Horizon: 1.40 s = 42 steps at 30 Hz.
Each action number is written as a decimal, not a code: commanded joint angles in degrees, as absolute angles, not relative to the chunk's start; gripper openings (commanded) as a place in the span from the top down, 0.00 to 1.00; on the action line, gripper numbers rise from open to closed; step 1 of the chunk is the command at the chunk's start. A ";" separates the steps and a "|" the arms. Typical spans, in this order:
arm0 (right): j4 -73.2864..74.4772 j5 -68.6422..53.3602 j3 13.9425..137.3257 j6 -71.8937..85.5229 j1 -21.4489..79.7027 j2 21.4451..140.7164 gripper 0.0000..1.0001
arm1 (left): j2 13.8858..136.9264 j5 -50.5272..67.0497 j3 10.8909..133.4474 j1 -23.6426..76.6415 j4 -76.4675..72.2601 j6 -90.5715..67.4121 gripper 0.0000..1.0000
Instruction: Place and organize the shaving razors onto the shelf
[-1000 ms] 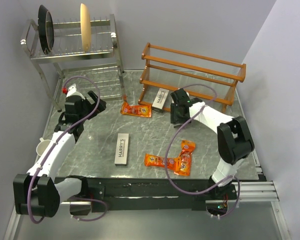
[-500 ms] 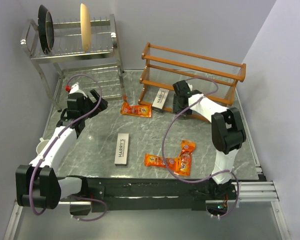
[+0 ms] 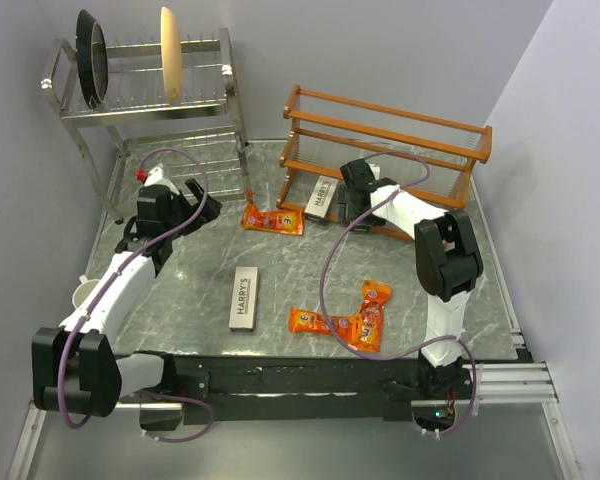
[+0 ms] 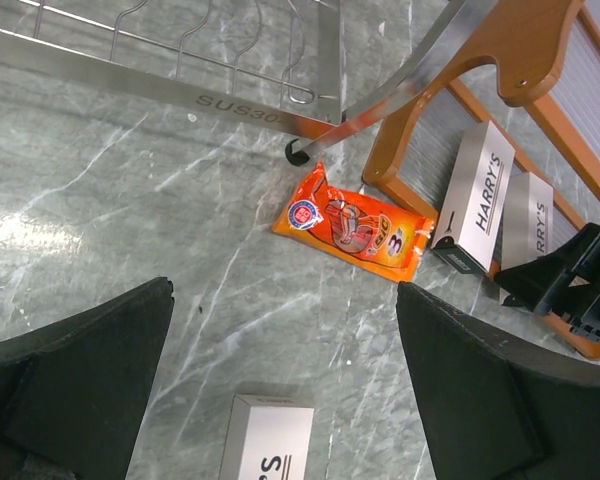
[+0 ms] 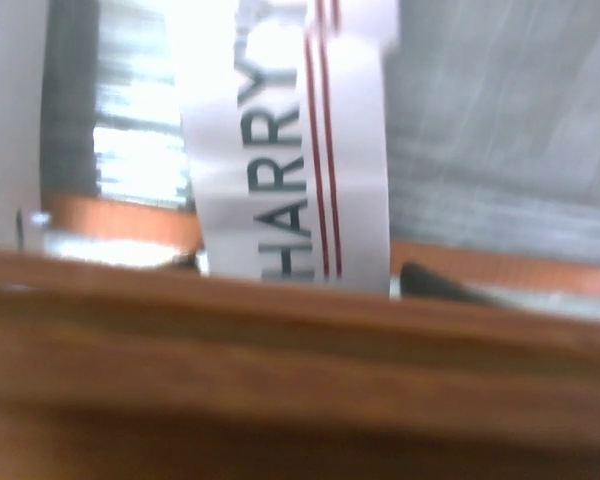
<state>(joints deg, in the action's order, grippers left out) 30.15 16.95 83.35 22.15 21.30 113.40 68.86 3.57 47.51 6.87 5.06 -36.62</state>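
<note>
The orange-brown wooden shelf [image 3: 385,150] stands at the back right. One pale-grey HARRY'S box [image 3: 323,197] leans on its lowest tier at the left end. My right gripper [image 3: 354,196] reaches into that tier, letting go of a second HARRY'S box [image 5: 285,150] that lies on the slats beside the first. A shelf rail [image 5: 280,350] hides most of its fingers. A third HARRY'S box [image 3: 245,298] lies mid-table. Orange packs lie near the shelf's left foot [image 3: 273,219] and two crossed at the front [image 3: 320,322] [image 3: 370,315]. My left gripper [image 3: 195,205] is open and empty, hovering above the table.
A steel wire dish rack [image 3: 150,95] with a pale plate and a dark pan stands at the back left; its lower frame [image 4: 230,85] shows in the left wrist view. A white mug [image 3: 84,293] sits at the table's left edge.
My right gripper has moved toward the back into the shelf's bottom tier with its box. My left gripper has shifted slightly toward the back.
</note>
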 commanded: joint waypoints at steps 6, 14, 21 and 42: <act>29.18 18.02 81.48 17.67 23.55 102.50 0.07 | 67.68 4.83 48.25 8.17 2.28 -36.12 0.01; 31.38 14.94 71.64 18.99 25.05 94.14 0.14 | 66.80 -4.66 46.25 16.77 14.23 -31.03 0.00; 29.88 9.15 71.97 16.44 25.05 95.88 0.76 | 65.65 -3.25 40.87 24.69 18.54 -36.20 0.00; 28.92 16.79 84.10 13.98 24.87 110.38 1.00 | 65.57 -0.44 42.37 28.91 27.42 -32.78 0.01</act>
<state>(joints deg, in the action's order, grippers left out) 31.07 14.57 79.18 14.90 24.99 108.16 67.31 -1.45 41.36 27.35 25.15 -34.46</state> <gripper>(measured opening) 0.007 0.995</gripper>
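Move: The razor box just set on the wooden shelf's lower level lies between the right hand's opened fingers, its middle about 3 cm ahead; the shelved razor box stands 7 cm to that hand's left and 4 ahead, the orange packet about 17 left, level. From the left hand, the loose razor box lies some 16 cm back, 5 right and 16 below; the orange packet is 12 right and 1 ahead. Right backs off, rises, shuts, sinks, nudges its box forward; left drops back 12 cm towards the loose box. ##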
